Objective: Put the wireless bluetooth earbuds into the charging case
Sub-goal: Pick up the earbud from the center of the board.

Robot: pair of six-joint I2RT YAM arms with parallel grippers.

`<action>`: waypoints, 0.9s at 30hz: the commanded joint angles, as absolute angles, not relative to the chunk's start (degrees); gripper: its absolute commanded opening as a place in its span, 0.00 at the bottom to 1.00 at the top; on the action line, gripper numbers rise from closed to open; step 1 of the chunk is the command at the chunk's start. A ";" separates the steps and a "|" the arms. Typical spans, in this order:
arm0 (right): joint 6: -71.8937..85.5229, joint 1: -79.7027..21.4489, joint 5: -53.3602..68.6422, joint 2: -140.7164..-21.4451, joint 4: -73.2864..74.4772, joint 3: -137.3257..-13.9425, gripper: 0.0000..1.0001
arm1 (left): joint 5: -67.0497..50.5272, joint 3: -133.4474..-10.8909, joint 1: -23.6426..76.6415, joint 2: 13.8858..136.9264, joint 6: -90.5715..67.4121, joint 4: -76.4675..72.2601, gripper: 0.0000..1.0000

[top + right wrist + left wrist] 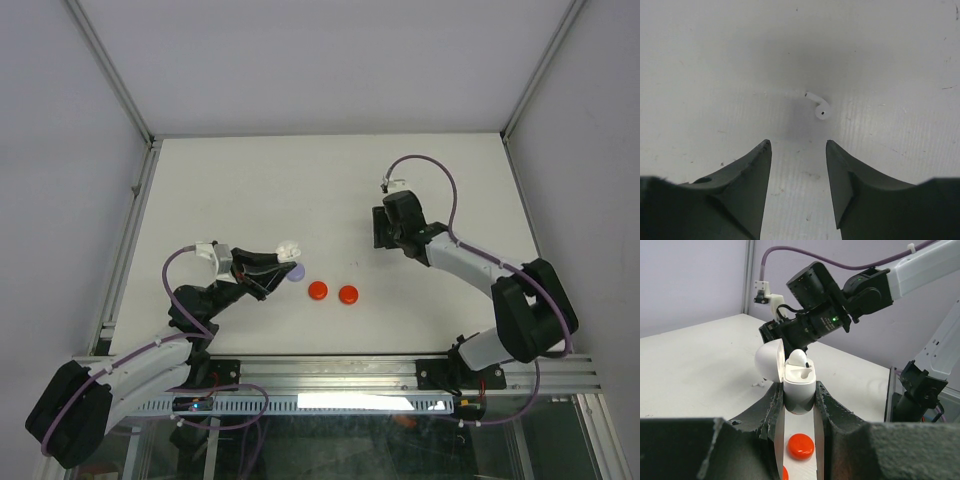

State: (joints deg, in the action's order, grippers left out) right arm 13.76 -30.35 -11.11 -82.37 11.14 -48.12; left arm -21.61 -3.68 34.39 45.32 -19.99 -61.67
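My left gripper (799, 396) is shut on the white charging case (799, 386), holding it upright above the table with its lid (768, 360) flipped open to the left. One white earbud (798, 357) sits in the case's far socket; the other socket is empty. From above, the case (289, 248) shows at the tip of the left gripper (281, 262). A second white earbud (819, 107) lies on the table just beyond my right gripper (798, 145), which hangs open and empty above it. That right gripper (385, 228) points down at mid-table.
Two red discs (317, 290) (348, 294) lie on the white table between the arms, and a lilac disc (296, 272) peeks out under the held case. One red disc (800, 446) shows between the left fingers. Metal frame rails (130, 240) edge the table.
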 commanded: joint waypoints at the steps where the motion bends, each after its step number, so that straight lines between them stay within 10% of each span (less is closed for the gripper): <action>1: 15.99 -29.33 -15.31 -85.97 10.42 -52.33 0.50 | -20.86 -3.15 33.99 44.13 -18.43 -62.81 0.00; 27: 14.58 -26.59 -13.82 -99.18 10.36 -57.96 0.24 | -20.65 -3.27 33.95 42.95 -17.93 -60.94 0.00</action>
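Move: The earbud lies on the board about 4 cm ahead of the open right fingers, 2 cm to their right and 7 cm below. Its surroundings are clear. The nearer red disc sits some 12 cm back and 8 cm left of the right hand, the farther one about 11 cm back and 15 cm left, both about 7 cm below it. From the left hand, which still holds the white case, the earbud is about 17 cm ahead, 22 cm right and 21 cm down. The earbud's round head ends up between the right fingertips: that hand sinks about 6 cm towards it, easing forward some 3 cm and slightly right, slowing near the board. The slanted fingers tip a little steeper, by 5 to 10 degrees, and narrow steadily from half open to about a quarter, one pad on either side of the head. ##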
